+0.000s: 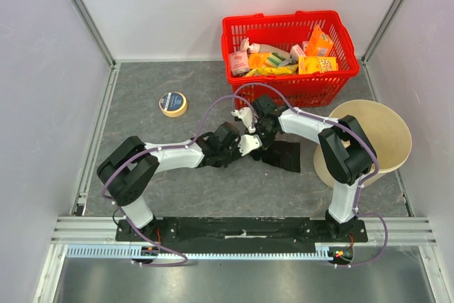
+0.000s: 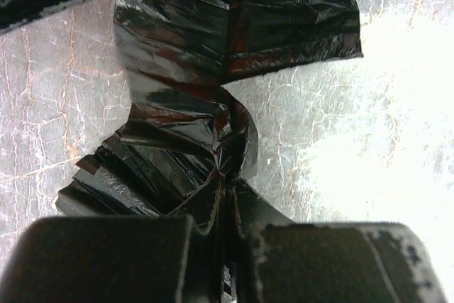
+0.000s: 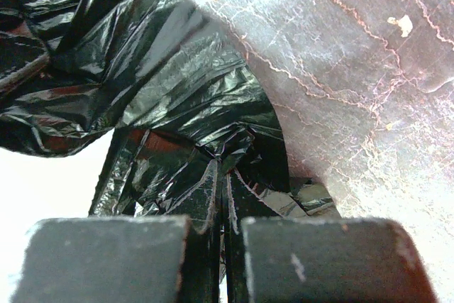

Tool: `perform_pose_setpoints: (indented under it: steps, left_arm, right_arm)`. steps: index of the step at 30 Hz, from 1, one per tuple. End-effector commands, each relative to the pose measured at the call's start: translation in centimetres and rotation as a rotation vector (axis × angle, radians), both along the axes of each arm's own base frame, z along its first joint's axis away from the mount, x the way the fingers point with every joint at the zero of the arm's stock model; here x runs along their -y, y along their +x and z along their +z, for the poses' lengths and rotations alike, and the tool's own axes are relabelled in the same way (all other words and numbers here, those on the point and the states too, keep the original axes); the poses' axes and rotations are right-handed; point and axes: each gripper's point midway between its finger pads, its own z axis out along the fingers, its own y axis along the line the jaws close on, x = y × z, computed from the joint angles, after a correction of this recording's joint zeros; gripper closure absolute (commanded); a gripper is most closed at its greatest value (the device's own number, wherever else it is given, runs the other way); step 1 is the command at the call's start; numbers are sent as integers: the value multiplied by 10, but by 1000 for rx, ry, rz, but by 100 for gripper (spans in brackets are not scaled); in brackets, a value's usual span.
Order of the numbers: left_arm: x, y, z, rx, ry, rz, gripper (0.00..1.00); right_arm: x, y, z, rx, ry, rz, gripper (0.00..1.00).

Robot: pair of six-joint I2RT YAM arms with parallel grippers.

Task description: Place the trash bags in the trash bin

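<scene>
Black trash bags (image 1: 282, 154) lie crumpled on the grey table just left of the beige trash bin (image 1: 386, 133). My left gripper (image 1: 245, 143) meets them from the left and is shut on a pinched fold of black plastic (image 2: 213, 154). My right gripper (image 1: 261, 133) reaches in from the right and is shut on another fold of the bags (image 3: 177, 83). In both wrist views the fingertips (image 2: 227, 193) (image 3: 225, 168) sit tight together with plastic bunched at the tips. The two grippers stand close together over the bags' left end.
A red plastic basket (image 1: 241, 30) with packaged goods stands at the back, right behind the grippers. A roll of tape (image 1: 173, 103) lies at the back left. Grey walls and metal rails bound the table on three sides.
</scene>
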Motion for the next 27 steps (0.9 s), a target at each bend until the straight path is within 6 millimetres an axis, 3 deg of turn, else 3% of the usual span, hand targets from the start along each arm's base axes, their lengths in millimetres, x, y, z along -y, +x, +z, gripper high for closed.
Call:
perform_pose_setpoints:
  steps: [1,14,27]
  left_arm:
    - [5,4,30,69,-31,-41,98]
    - [-9,-1,50,93,-51,-48,98]
    - [-35,25,62,156,-44,42,98]
  right_arm:
    - [41,-20,-37,-80,-182,-61,100]
    - [82,-16,-58,-30,-428,-112,100]
    - [90,-19,-63,6,-518,-92,100]
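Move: Both hands already pinch the trash bag just above the table. Its broad flat part lies about 13 cm right of the left hand, level with it; from the right hand, some 5 cm right and 2 cm back. The trash bin stands about 27 cm right of the right hand, level with it, the red basket roughly 25 cm ahead and 7 cm right. The tape roll is some 16 cm ahead and 19 cm left of the left hand. Still pinching the trash bag, the hands part: left up about 5 cm, then forward-left; right forward-right 4 cm. ##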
